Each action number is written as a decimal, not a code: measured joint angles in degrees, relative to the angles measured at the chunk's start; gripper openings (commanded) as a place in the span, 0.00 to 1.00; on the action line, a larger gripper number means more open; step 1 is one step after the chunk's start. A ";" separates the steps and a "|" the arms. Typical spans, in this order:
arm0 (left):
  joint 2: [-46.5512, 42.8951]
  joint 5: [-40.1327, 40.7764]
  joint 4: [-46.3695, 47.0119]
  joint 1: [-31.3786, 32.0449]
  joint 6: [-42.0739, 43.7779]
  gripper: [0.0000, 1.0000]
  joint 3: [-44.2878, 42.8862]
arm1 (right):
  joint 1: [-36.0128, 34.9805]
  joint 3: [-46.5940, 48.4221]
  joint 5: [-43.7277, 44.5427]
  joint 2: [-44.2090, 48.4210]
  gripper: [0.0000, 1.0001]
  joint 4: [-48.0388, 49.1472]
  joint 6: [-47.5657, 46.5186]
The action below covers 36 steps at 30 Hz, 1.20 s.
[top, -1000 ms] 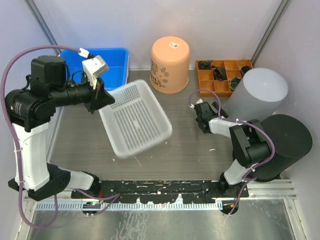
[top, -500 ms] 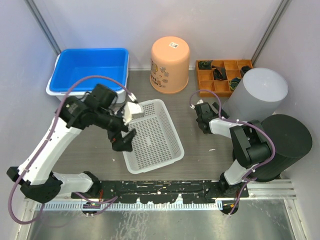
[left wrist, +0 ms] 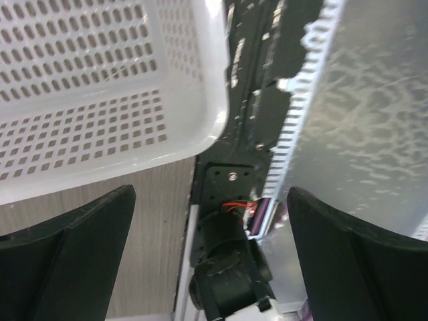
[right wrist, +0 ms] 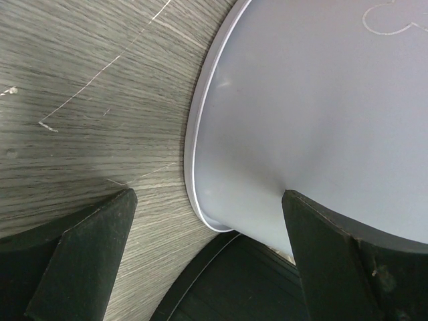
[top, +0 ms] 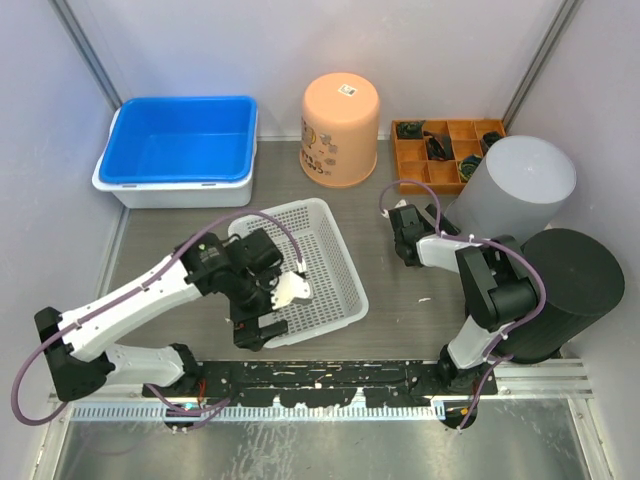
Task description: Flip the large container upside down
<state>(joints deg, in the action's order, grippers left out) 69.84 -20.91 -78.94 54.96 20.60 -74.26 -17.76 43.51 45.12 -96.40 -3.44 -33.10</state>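
The large container (top: 300,270), a white perforated basket, lies flat on the table between the two arms, with nothing holding it. Its open side is up. My left gripper (top: 262,316) hangs low over its near-left corner, jaws wide open and empty. In the left wrist view the basket's corner and rim (left wrist: 167,127) sit just beyond the left gripper (left wrist: 210,200), apart from both fingers. My right gripper (top: 405,232) rests open on the table right of the basket. The right wrist view has the right gripper (right wrist: 207,200) facing the grey bin's rim.
A blue tub (top: 180,150) stands at the back left and an upturned orange bucket (top: 340,130) at the back middle. An orange compartment tray (top: 445,150), a grey bin (top: 515,190) and a black bin (top: 570,290) crowd the right side. The black base rail (top: 320,380) runs along the near edge.
The left gripper held the basket tilted in the air, then let it go; the basket now lies on the table. The left arm swung down toward the near edge with its jaws open.
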 measured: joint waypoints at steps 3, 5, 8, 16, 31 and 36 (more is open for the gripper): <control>-0.52 5.92 3.52 2.38 -0.85 0.99 5.01 | 0.26 0.17 0.33 -0.28 1.00 0.00 -0.02; -0.76 9.46 5.97 3.58 -1.64 0.99 7.41 | 0.31 0.22 0.52 -0.39 1.00 0.00 -0.04; -1.66 13.97 10.14 5.31 -2.01 0.99 10.36 | 0.42 0.22 0.50 -0.39 1.00 0.00 -0.04; -5.09 17.64 17.81 7.39 -1.97 0.99 16.76 | 1.36 0.22 0.46 -0.39 1.00 -0.02 0.00; -3.19 19.58 24.26 10.36 -0.92 0.22 24.83 | 1.64 0.59 0.74 -1.03 1.00 -0.70 0.00; -2.25 22.25 28.41 11.50 1.86 0.00 24.50 | 1.66 0.59 0.90 -1.05 1.00 -0.66 0.00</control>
<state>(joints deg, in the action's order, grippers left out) 67.59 1.34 -50.52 66.46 22.46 -49.76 -16.10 44.10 46.02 -97.45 -4.10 -33.10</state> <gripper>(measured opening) 0.110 0.994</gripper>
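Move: Down to the right and ahead of the empty left hand lies the white basket, open side up: its middle is about 15 cm ahead, 8 cm to the right and 13 cm lower, with its near-left corner much closer. The blue tub is some 40 cm ahead and 19 cm left; the orange container stands 40 cm ahead and 16 cm right, both lower. From the right hand, the basket's middle is about 30 cm left, 11 cm back and roughly 2 cm higher. Sinking about 10 cm with fingers wide, the left hand drops onto the white basket's near-left corner, edging some 3 cm forward early on as the wrist swings the fingertips forward by about 20 degrees. Late in the descent its fingers close and pinch the rim at that corner, ending with a small forward shift. ##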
